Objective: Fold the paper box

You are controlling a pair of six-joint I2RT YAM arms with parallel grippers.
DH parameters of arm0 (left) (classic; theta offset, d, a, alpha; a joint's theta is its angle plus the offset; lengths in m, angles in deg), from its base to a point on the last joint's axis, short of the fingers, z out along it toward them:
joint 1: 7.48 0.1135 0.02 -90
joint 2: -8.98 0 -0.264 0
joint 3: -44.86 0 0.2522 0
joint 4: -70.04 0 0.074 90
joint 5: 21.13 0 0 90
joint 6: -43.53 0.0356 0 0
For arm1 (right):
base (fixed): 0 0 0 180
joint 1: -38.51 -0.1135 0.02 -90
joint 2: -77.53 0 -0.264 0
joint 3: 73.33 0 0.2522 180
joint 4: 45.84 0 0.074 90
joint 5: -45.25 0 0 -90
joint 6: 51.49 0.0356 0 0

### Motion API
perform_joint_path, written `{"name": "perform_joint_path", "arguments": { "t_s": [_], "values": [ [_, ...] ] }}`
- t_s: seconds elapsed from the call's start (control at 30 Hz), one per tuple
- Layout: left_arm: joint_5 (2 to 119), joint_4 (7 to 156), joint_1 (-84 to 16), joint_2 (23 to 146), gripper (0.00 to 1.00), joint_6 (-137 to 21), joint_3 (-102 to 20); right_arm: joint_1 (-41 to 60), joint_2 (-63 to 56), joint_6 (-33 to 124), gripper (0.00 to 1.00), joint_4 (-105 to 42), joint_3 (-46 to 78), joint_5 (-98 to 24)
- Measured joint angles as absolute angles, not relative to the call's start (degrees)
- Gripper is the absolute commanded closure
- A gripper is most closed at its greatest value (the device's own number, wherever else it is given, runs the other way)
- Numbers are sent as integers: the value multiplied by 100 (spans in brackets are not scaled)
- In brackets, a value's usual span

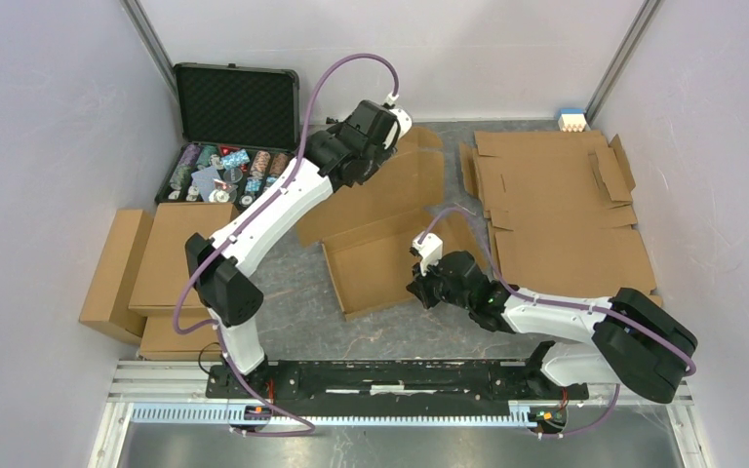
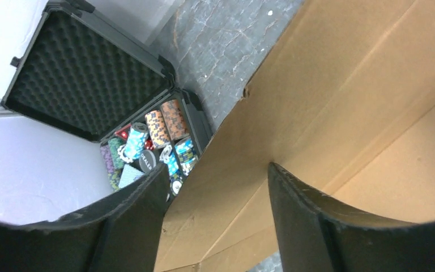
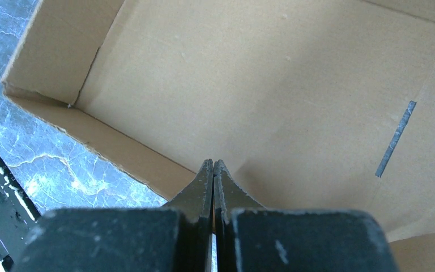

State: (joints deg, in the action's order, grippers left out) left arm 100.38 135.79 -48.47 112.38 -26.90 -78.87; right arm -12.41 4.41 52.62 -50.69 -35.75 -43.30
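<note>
The paper box [image 1: 380, 239] lies half folded in the middle of the table, a brown cardboard tray with its lid panel [image 2: 340, 96] spread toward the back. My left gripper [image 1: 351, 174] hovers over the lid's left edge. In the left wrist view that gripper [image 2: 218, 167] is open, with cardboard showing in the wide gap between its fingers [image 2: 139, 218]. My right gripper [image 1: 415, 290] sits at the tray's front right corner. Its jaws [image 3: 213, 163] are shut with nothing between them, tips just above the tray's inner floor [image 3: 272, 73] beside the low front wall [image 3: 107, 144].
An open black case of poker chips [image 1: 234, 146] stands at the back left, close to the left arm. A stack of flat cardboard sheets [image 1: 556, 205] fills the right side. Folded brown boxes [image 1: 146, 273] sit at the left. A metal rail [image 1: 400, 380] runs along the near edge.
</note>
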Motion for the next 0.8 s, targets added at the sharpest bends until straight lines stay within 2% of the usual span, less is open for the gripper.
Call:
{"name": "perform_joint_path", "arguments": {
  "t_s": [0.03,0.23,0.47,0.67,0.8],
  "values": [
    [10053,13496,-4810,11275,1,-2690,-7890,-1241,441,5259,100,-5049,-3560,-4330],
    [9986,13264,-4653,11528,0,-2736,-7877,-1252,441,5257,100,-5014,-3514,-4330],
    [9350,13072,-4561,11415,0,-3046,-7813,-1252,430,5255,100,-4966,-3427,-4332],
    [9525,12897,-4456,10901,0,-3396,-7651,-1252,430,5235,100,-4946,-3383,-4334],
    [9535,12539,-4436,10175,0,-3748,-7129,-1250,430,5229,100,-4909,-3363,-4338]
  ]
}}
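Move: The lid panel of the paper box leans out beneath the left hand, its middle about 5 cm back and some 11 cm below, its free edge between the open fingers. The box tray sits about 19 cm back, 5 cm right and 23 cm below that hand; the chip case is about 33 cm left, level with it and 24 cm below. From the right hand the lid's middle is roughly 23 cm ahead, 8 cm left and 9 cm up. Forward and down first, some 2 cm each way, the left hand follows the lid outward while its fingers spread from partly to fully open. It checks there, edging right, then climbs clear of the lid by about 6 cm, drifting left and slightly back, as the wrist rolls its right side up some 20 degrees. The right hand stays shut at the tray's near wall, rising barely 1 cm. ##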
